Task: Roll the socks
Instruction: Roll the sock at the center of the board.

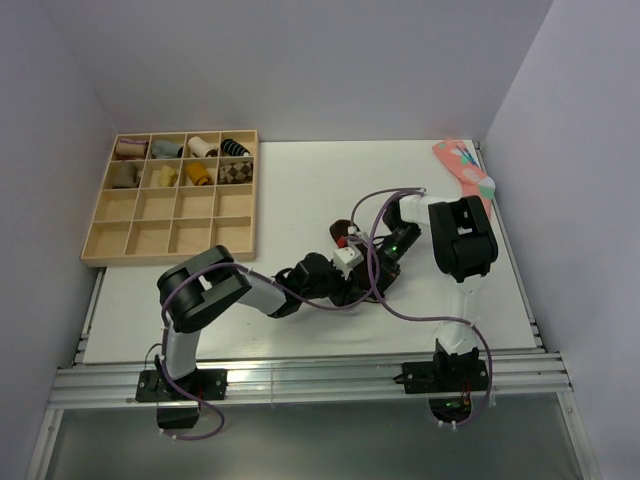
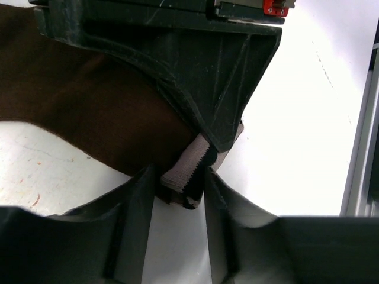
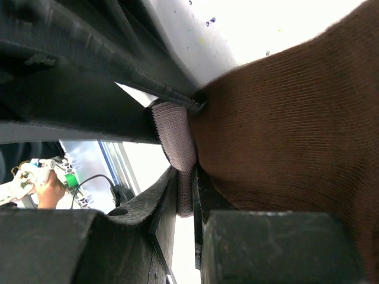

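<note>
The dark brown sock [image 1: 340,227] lies on the white table, mostly hidden under the two wrists in the top view. In the left wrist view its brown body [image 2: 89,112] spreads to the left and its pale grey striped cuff [image 2: 186,168] sits between my left gripper's [image 2: 179,177] fingertips, which are still closing on it. My right gripper [image 2: 214,147] comes down from above onto the same cuff. In the right wrist view my right gripper [image 3: 193,189] is shut on a fold of the grey cuff [image 3: 174,139], with the brown body [image 3: 284,130] to the right. Both grippers [image 1: 345,290] [image 1: 372,280] meet at mid-table.
A wooden compartment tray [image 1: 130,215] stands at the back left, with small sock bundles [image 1: 200,147] in its far rows. A pink dotted sock [image 1: 462,165] lies at the back right by the wall. A metal rail [image 1: 300,380] runs along the near table edge.
</note>
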`<state>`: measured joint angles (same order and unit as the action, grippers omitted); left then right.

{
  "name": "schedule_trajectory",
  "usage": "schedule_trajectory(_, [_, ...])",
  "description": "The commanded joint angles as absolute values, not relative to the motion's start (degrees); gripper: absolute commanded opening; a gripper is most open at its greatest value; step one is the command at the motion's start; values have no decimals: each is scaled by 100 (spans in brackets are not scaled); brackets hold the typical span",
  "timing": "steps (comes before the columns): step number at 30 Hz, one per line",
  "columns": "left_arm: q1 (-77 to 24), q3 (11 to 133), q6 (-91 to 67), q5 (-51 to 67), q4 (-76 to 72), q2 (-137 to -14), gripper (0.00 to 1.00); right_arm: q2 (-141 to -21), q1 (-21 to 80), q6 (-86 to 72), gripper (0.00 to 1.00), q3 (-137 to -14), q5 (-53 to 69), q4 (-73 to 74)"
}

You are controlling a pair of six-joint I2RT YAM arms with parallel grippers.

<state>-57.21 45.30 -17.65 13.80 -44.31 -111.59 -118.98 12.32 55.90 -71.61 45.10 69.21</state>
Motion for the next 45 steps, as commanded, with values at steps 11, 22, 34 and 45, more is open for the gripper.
schedule_trajectory(11, [-5766, 4887, -2338, 1617, -3745, -11435, 0, -11514, 1178, 5256, 32, -6961, 4245, 6233])
schedule_trajectory(22, [-5889, 5282, -2636, 1020, -2032, -11276, 0, -10311, 994, 4264, 50, -6592, 4359, 5002])
schedule_trajectory(34, [-5854, 5669, -2865, 1055, -959, -11259, 0, -9449, -315, 3964, 49, -6417, 5150, 4387])
schedule_trajectory(45, [-5397, 6046, -3067, 1748, -63, -11338, 0, -7289, -615, 4980, 49, -4836, 5098, 3700])
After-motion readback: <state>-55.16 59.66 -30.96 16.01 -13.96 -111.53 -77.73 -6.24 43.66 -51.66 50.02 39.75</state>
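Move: The brown sock's folded cuff lies between the left fingers. Its middle is about 3 cm to the left hand's right, 1 cm back and 1 cm lower. The right hand already pinches this cuff, whose middle is about 1 cm to its left. The sock's toe reaches some 14 cm ahead of the left hand and 3 cm to its left. The pink sock lies roughly 22 cm ahead of the right hand and 20 cm to its right. The left fingers shut on the near-left end of the folded cuff and keep the pinch there. Only then does the right hand open and come free, going forward past the cuff and up, then swinging right and higher, to end about 10 cm up and 9 cm off over the board, its fingers tilted to point more steeply down. The left hand stays in place, rolling some 20 degrees so that its forward side tips down. ##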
